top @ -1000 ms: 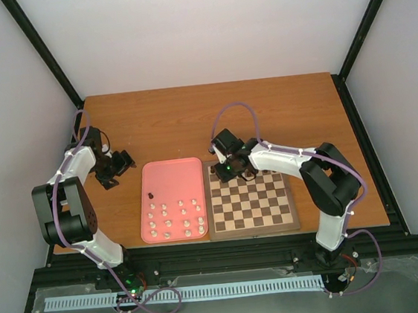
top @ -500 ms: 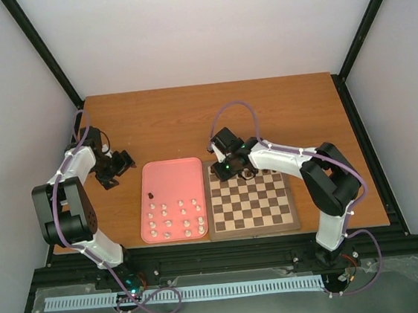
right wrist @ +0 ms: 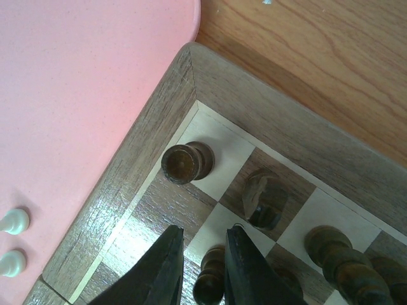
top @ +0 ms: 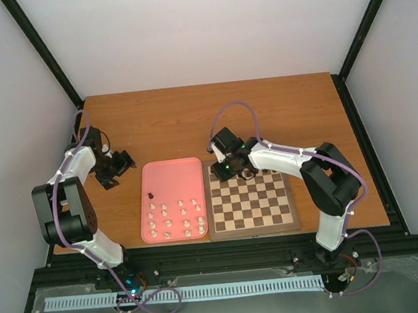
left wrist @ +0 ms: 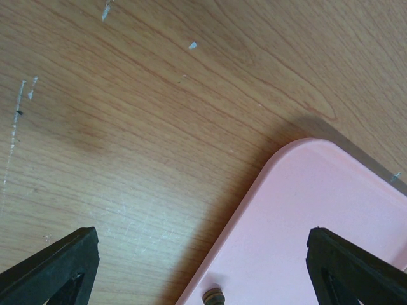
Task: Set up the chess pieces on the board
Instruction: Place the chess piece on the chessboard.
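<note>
The board [top: 254, 230] lies right of the pink tray [top: 169, 172]. Several cream pieces [top: 174, 220] and one dark piece [top: 151, 196] stand on the tray. My right gripper [top: 231, 170] hangs over the board's far left corner. In the right wrist view its jaws [right wrist: 203, 230] stand narrowly apart either side of a dark pawn [right wrist: 210, 279] that stands on a light square, with a small gap on the left. A dark rook [right wrist: 184, 162], knight [right wrist: 264, 197] and bishop [right wrist: 337, 254] stand in the back row. My left gripper [top: 120, 166] is wide open and empty [left wrist: 200, 232] by the tray's far left corner.
The board's wooden border [right wrist: 127, 190] butts against the tray [right wrist: 82, 82], where two cream pawns [right wrist: 14, 221] show. In the left wrist view the dark piece stands by the tray's left edge. Black frame posts stand at the table's sides.
My right gripper has shifted very slightly at the board's far left corner. The left arm has not moved.
</note>
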Controlling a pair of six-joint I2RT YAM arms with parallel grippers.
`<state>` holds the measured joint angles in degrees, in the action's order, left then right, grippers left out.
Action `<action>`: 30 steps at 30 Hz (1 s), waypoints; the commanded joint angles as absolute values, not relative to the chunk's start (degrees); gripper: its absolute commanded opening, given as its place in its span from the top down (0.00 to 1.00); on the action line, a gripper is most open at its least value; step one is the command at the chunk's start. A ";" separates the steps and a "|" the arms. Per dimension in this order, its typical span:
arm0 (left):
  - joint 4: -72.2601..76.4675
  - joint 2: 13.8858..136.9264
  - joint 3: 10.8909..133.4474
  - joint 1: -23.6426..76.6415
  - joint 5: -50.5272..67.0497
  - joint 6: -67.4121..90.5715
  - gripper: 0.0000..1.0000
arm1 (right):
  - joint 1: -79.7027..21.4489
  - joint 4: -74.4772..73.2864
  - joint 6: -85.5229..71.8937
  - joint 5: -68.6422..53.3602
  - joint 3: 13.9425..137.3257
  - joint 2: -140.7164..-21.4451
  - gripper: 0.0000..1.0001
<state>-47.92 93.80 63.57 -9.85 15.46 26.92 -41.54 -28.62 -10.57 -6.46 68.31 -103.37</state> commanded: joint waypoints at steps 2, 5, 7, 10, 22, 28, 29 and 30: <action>-47.55 94.31 63.97 -9.65 15.46 25.84 0.00 | -41.31 -27.93 -10.55 -5.74 69.52 -103.48 0.81; -47.62 94.39 64.14 -9.60 15.40 25.84 0.00 | -41.31 -28.27 -10.50 -5.23 69.59 -102.97 0.73; -47.61 94.49 64.24 -9.63 15.47 25.84 0.00 | -41.31 -28.56 -10.55 -4.58 69.60 -102.52 0.72; -47.55 94.72 64.40 -9.65 15.47 25.92 0.00 | -41.31 -28.84 -10.55 -3.69 69.82 -101.85 0.72; -47.81 94.67 64.77 -9.63 15.53 25.91 0.00 | -41.35 -36.80 -9.66 -2.63 73.48 -96.41 0.69; -48.12 93.84 64.82 -9.61 15.65 25.93 0.00 | -43.76 -43.66 -7.30 -3.95 79.49 -94.12 0.54; -48.06 93.72 64.67 -9.59 15.68 26.00 0.00 | -44.02 -44.39 -7.02 -4.72 81.26 -94.65 0.53; -47.94 93.71 64.50 -9.61 15.79 26.10 0.00 | -44.26 -44.99 -6.72 -5.60 83.27 -95.50 0.52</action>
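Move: The dark pawn is still between my right fingertips, over the light square it is meant for. The corner rook is about 3 cm ahead and 3 cm left of it, the knight about 3 cm straight ahead, and the neighbouring pawn some 3 cm to its right. The last dark pawn in the pink tray lies roughly 22 cm left and 3 cm back. From my left hand the held pawn is about 30 cm right, 4 cm back and a little lower. I keep my right hand low over the square while my fingers open a little and let go of the pawn, with less than a centimetre of drift. Then I lift away almost straight up, quickening to about 8.5 cm above where I was, fingers spreading to nearly half open. ##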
